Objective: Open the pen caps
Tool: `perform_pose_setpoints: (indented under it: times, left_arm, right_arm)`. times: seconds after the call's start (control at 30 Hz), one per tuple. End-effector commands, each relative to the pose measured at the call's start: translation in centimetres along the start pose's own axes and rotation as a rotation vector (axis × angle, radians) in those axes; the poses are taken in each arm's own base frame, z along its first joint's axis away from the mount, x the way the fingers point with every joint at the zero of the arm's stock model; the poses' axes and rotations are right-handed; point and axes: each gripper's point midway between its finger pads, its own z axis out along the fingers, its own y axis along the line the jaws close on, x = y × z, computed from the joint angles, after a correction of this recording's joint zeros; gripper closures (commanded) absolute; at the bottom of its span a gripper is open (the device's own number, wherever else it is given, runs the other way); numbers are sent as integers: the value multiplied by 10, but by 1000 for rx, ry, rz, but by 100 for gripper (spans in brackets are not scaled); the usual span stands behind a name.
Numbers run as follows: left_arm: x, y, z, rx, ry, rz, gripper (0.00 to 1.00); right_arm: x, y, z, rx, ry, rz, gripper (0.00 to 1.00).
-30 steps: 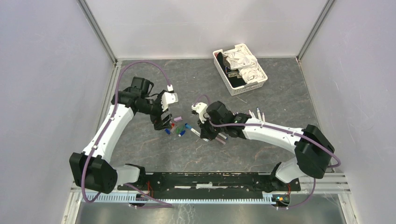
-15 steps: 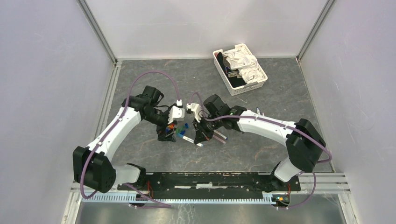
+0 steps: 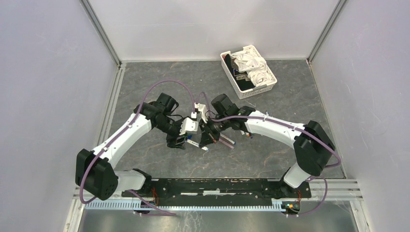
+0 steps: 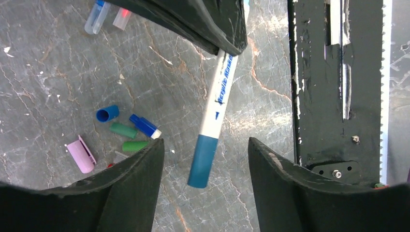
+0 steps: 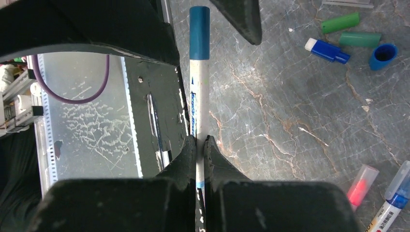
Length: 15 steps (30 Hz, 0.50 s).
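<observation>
My right gripper (image 5: 200, 142) is shut on the white barrel of a pen (image 5: 198, 96) and holds it above the table. The pen's teal-blue cap (image 5: 199, 34) is still on it and points at my left gripper. My left gripper (image 4: 205, 145) is open, and the same cap (image 4: 203, 162) lies between its fingers (image 4: 130, 188) without touching them. Loose caps lie on the table beside it: blue (image 4: 107, 114), green (image 4: 123, 130) and pink (image 4: 81, 153). In the top view the two grippers meet at the pen (image 3: 196, 143).
A white basket of cloth (image 3: 249, 70) stands at the back right. More pens (image 3: 227, 141) lie right of the right gripper and by its forearm (image 3: 263, 118). Two capped pens (image 5: 360, 188) lie near the loose caps. The black base rail (image 4: 333, 96) runs along the near edge.
My left gripper has moved right and down, from the loose caps to the cap end of the held pen. My right gripper has shifted slightly left, still holding the pen.
</observation>
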Motion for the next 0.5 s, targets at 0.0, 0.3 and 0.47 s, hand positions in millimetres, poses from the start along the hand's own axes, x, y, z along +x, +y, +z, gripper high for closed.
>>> perform_pose_setpoints:
  times: [0.0, 0.3, 0.47]
  left_arm:
    - [1, 5, -4, -42, 14, 83, 35]
    - [-18, 8, -6, -47, -37, 94, 98]
    - [-17, 8, -3, -35, -34, 74, 98]
  right_arm:
    - [-17, 8, -9, -48, -68, -24, 100]
    - [-18, 11, -1, -102, -93, 27, 83]
    - [-26, 9, 11, -143, -117, 75, 66]
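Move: The teal pen cap is already between the open left fingers, practically at the hand point and at most 1 cm below it. From the right hand, which grips the pen near its butt end, that cap lies about 8 cm left, 3 cm forward and 1 cm up. On the table some 11 cm below the left hand, a loose blue cap lies about 7 cm ahead and 1 cm right, and the pink cap about 14 cm ahead and 2 cm left. Bring the left gripper barely half a centimetre down onto the teal cap and shut its fingers to pinch the cap, holding the hand otherwise nearly still. Keep the right hand in place with its hold on the pen's butt end until the left fingers have closed, then start opening the right fingers, to about a third, tilting that wrist some 5 degrees. ##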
